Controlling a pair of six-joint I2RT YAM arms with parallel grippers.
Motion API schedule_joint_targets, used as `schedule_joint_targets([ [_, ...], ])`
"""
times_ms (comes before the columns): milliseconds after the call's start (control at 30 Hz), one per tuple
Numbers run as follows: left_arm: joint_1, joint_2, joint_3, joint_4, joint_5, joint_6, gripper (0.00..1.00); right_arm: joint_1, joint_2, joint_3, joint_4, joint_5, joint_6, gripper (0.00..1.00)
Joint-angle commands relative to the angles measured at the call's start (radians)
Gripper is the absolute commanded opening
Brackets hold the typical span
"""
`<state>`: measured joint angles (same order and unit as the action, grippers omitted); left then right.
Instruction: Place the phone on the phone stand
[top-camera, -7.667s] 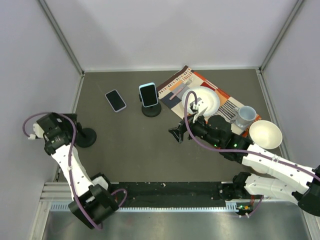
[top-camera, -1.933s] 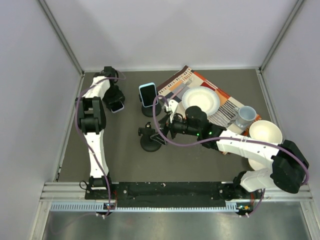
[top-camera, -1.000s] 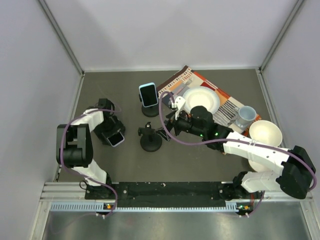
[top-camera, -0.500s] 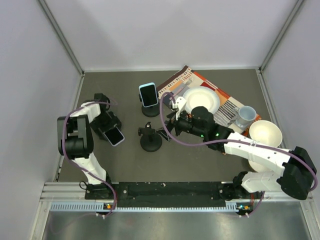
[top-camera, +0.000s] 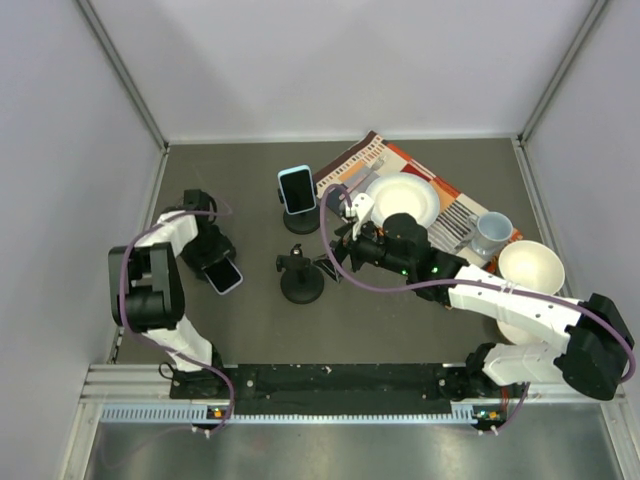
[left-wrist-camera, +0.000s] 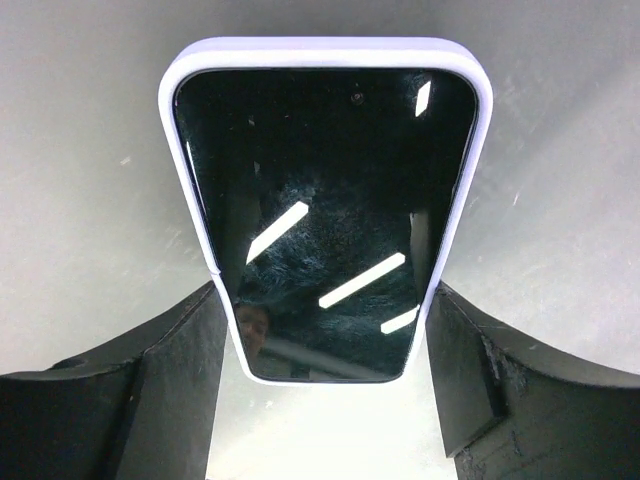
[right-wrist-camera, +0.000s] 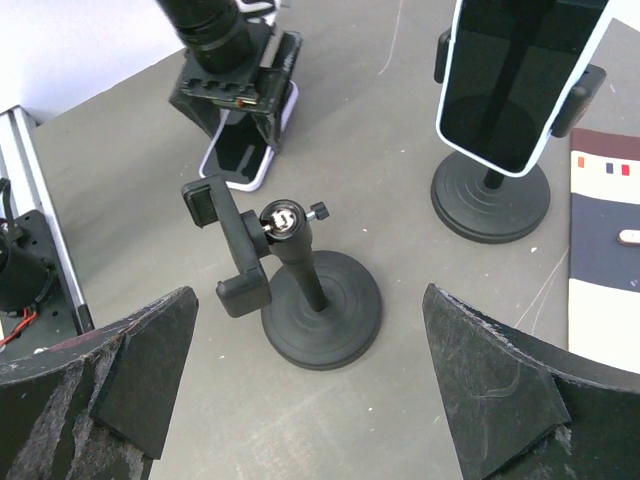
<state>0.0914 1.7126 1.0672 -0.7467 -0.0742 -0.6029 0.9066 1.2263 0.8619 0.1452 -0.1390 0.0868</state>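
The phone, black screen up in a lavender case, lies low over the table left of the empty stand. My left gripper has a finger against each long edge of the phone's near end, shut on it. From above, that gripper covers part of the phone. The black phone stand has a round base and an empty clamp tilted left. My right gripper is open, just right of the stand, touching nothing.
A second stand at the back holds a blue-cased phone. To the right, a patterned mat carries a white plate and a grey mug. A white bowl sits nearby. Grey walls enclose the table.
The left arm carried the phone from the back of the table to the spot left of the empty stand, then shifted its hold slightly. The right gripper hardly moved.
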Motion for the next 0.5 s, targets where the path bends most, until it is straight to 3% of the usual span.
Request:
schedule_joint_targets([
  [0,0.013,-0.252,-0.036,0.029,-0.062,0.012,0.0,-0.006,-0.019,0.017,0.019,0.059,0.016,0.96],
  [267,0.007,-0.926,-0.058,0.119,0.169,0.06,0.0,-0.008,-0.008,0.061,-0.018,0.088,0.109,0.99],
  [467,-0.038,-1.041,0.062,0.191,0.431,0.052,0.0,-0.006,-0.008,0.147,-0.128,0.059,0.191,0.99],
])
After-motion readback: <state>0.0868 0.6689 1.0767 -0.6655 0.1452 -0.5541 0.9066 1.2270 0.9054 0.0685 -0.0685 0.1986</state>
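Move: Back and to the right of the left hand, which already pinches the phone by its long edges just over the table, the empty phone stand lies about 26 cm right and 7 cm nearer the base, its middle some 5 cm higher. The loaded stand, holding the other phone, is about 26 cm right and 14 cm ahead. From the open right hand, the empty stand is some 10 cm left, about level fore and aft, and 16 cm below. Swinging steeply upward with the phone still pinched between its fingers, the left hand climbs about 31 cm from the table, gathering speed, and in the later part eases back towards its base and a little right. The wrist tips up some 65 degrees on the way, bringing the fingers from straight down to pointing mostly forward; the grip stays the same. ##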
